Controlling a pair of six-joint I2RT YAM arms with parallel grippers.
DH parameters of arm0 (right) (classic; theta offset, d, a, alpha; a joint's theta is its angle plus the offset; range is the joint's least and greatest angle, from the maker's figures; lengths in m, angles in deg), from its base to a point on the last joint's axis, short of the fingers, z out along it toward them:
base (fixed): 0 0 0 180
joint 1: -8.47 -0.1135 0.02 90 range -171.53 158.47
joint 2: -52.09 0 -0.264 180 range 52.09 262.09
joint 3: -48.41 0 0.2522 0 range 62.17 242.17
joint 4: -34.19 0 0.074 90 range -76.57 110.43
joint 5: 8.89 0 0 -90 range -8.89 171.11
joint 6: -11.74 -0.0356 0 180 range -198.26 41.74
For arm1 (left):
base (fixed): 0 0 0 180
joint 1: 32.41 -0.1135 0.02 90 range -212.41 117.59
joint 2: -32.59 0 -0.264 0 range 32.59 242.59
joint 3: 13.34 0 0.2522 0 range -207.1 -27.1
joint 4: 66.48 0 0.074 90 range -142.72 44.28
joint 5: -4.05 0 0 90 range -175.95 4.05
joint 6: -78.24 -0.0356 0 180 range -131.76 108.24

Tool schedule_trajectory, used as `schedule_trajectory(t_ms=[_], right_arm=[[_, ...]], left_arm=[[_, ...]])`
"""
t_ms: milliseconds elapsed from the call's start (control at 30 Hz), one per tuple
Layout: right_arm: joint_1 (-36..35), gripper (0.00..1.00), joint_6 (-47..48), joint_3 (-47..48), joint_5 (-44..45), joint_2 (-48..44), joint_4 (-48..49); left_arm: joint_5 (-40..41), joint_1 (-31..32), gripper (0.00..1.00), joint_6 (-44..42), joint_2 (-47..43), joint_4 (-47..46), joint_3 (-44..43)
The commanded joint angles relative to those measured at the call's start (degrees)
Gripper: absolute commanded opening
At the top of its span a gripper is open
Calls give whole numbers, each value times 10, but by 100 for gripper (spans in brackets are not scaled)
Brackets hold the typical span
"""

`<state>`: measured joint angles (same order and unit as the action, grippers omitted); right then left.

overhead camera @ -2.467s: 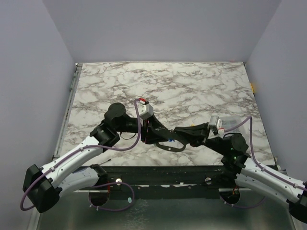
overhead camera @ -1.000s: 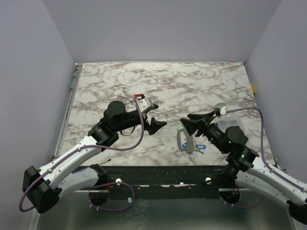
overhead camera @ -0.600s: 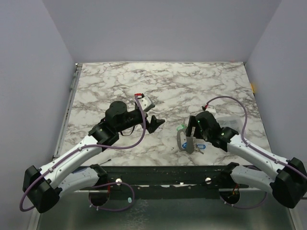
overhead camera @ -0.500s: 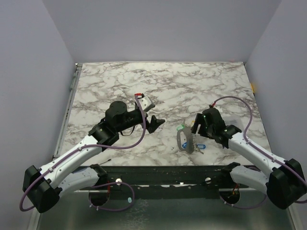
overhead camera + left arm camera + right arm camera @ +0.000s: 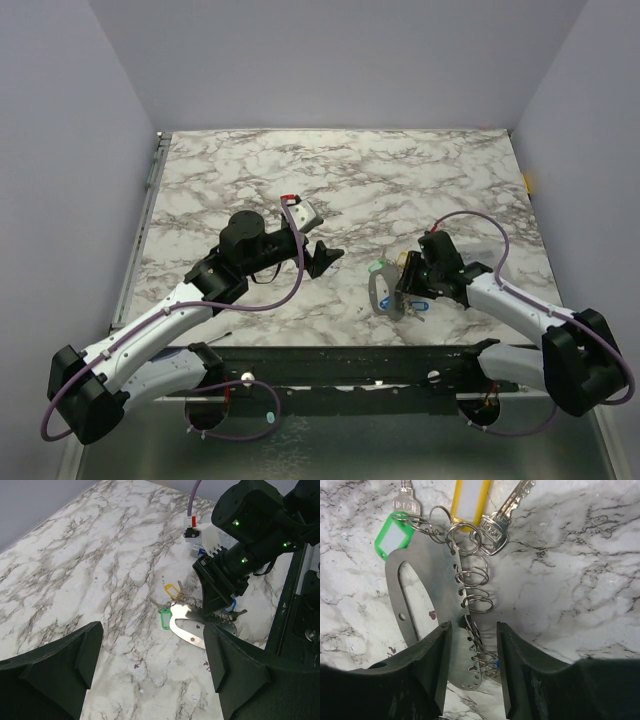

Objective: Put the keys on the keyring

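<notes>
The keyring [image 5: 383, 296] is a flat grey oval metal loop lying near the table's front edge, with several wire rings along one side [image 5: 472, 587]. The keys lie at its far end: a green tag [image 5: 395, 537], a yellow tag [image 5: 467, 500] and bare silver keys [image 5: 495, 527]. A blue tag [image 5: 231, 615] peeks out at its near end. My right gripper [image 5: 473, 627] is low over the loop, open, its fingers straddling the ringed side with gaps on both sides. My left gripper [image 5: 152, 630] hangs wide open to the left of the keyring [image 5: 187, 630], with nothing in it.
The dark front rail of the table [image 5: 340, 352] runs just below the keyring. Purple cables loop over both arms [image 5: 470, 225]. The marble top [image 5: 330, 180] stretches back to the grey walls.
My right arm has swung down from a raised pose onto the keyring, and its jaws have widened and then narrowed. The left arm has stayed still over the last second.
</notes>
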<state>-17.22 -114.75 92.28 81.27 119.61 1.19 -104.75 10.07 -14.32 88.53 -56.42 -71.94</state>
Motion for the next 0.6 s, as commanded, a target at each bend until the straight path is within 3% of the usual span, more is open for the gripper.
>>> schedule_trajectory(t_ms=[0,100,300,567], right_arm=[[3,45,-11,-18,-14,9,30],[2,36,-12,-26,-14,17,45],[3,1,4,-31,-8,19,63],[1,1,73,36,-8,-61,22]], left_arm=[[-2,-1,88,7,-3,2,5],[-3,-1,87,7,-3,2,5],[-6,-1,87,7,-1,2,5],[-39,-1,87,3,-11,-4,7]])
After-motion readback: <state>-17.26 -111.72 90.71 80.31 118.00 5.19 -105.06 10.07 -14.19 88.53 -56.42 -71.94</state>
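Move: The keyring plate lies almost flat under the right hand: its middle is about 3 cm to the hand's left, 1 cm ahead and 2 cm below, its ringed edge between the fingers. Also on the table, the green tag is some 5 cm ahead and 6 cm left, the yellow tag 7 cm ahead and 2 cm left, and a blue tag 3 cm back and 2 cm right. From the left hand, the plate is about 12 cm right, roughly level fore and aft, and 25 cm below. Lower the half-open right gripper the last 1 cm onto the ringed edge of the keyring plate, near its close end, while shutting the fingers fully to pinch that thin edge. Once they are shut, turn back up and raise the held edge about 1.5 cm, easing very slightly forward and left with hardly any wrist turn. ##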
